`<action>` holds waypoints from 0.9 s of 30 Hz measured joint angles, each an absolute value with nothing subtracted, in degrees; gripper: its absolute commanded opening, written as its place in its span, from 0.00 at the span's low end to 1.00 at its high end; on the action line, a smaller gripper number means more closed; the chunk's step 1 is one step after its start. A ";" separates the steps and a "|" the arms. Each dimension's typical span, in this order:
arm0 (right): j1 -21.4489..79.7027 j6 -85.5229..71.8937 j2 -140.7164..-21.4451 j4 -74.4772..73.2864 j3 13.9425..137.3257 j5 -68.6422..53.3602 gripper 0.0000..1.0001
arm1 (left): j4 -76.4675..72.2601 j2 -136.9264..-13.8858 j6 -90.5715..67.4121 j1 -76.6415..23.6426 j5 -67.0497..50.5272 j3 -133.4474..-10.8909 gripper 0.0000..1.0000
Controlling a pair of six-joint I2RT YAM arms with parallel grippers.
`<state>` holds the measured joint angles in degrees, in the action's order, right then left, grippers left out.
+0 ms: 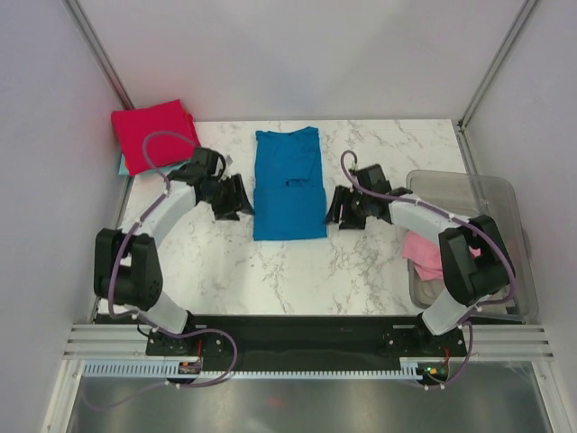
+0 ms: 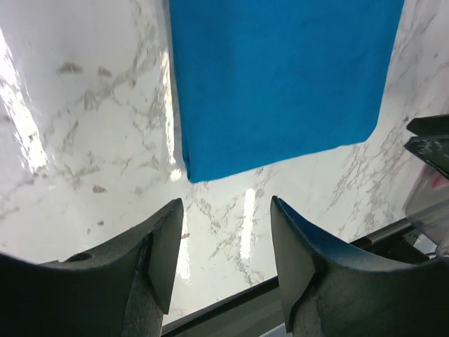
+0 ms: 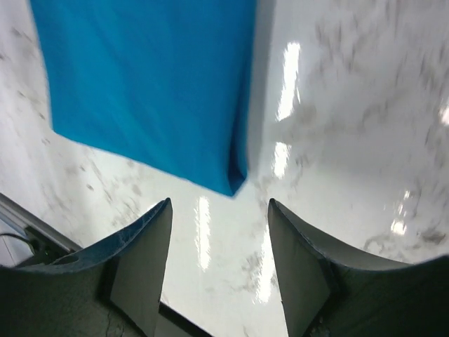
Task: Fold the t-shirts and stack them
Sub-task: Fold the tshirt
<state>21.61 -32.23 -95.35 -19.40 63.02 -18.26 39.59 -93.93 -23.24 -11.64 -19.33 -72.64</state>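
The bright blue t-shirt (image 1: 288,185) lies flat mid-table, folded into a long strip. My left gripper (image 1: 236,198) stands open just off its left edge, and my right gripper (image 1: 338,206) stands open just off its right edge. In the left wrist view the blue t-shirt (image 2: 280,77) ends ahead of the open left gripper (image 2: 226,210), which holds nothing. The right wrist view shows a corner of the blue t-shirt (image 3: 154,84) just beyond the empty right gripper (image 3: 219,207). A folded red t-shirt (image 1: 153,133) rests on a pale teal one (image 1: 121,165) at the back left. A pink t-shirt (image 1: 424,254) lies in the tub.
A clear plastic tub (image 1: 505,207) stands at the table's right edge beside the right arm. Grey walls close in the table on the left, back and right. The black base rail (image 1: 297,334) runs along the near edge.
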 measured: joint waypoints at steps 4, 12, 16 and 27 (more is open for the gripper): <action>23.33 -35.46 -93.27 -14.13 51.07 -19.99 0.61 | 33.32 -86.32 -24.75 -11.62 -21.54 -58.65 0.58; 24.38 -37.93 -93.43 -5.15 46.48 -21.23 0.59 | 23.27 -80.60 -27.18 -11.64 -23.05 -46.68 0.56; 24.38 -38.79 -94.59 -0.51 45.76 -21.41 0.57 | 20.16 -79.18 -28.32 -11.64 -23.00 -44.36 0.57; 24.29 -39.77 -100.09 6.76 45.06 -23.33 0.10 | 14.55 -81.25 -31.14 -11.64 -22.59 -41.65 0.60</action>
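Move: My open right hand is over the blue t-shirt's near right corner: the corner lies roughly 4 cm back, 2 cm to the left and 7 cm down. The shirt's upper part is about 17 cm ahead and 12 cm left. From my open left hand, the near left corner is some 5 cm back, 3 cm to the right and 10 cm down; the red t-shirt stack sits about 20 cm ahead and 21 cm left. I drop my right hand about 7 cm in all, first drawing back some 6 cm, then easing forward and left over the near right corner, where I close the fingers and pinch the cloth. Meanwhile my left hand goes back and down, about 6 cm each, towards the near left corner, staying open just above the table. ##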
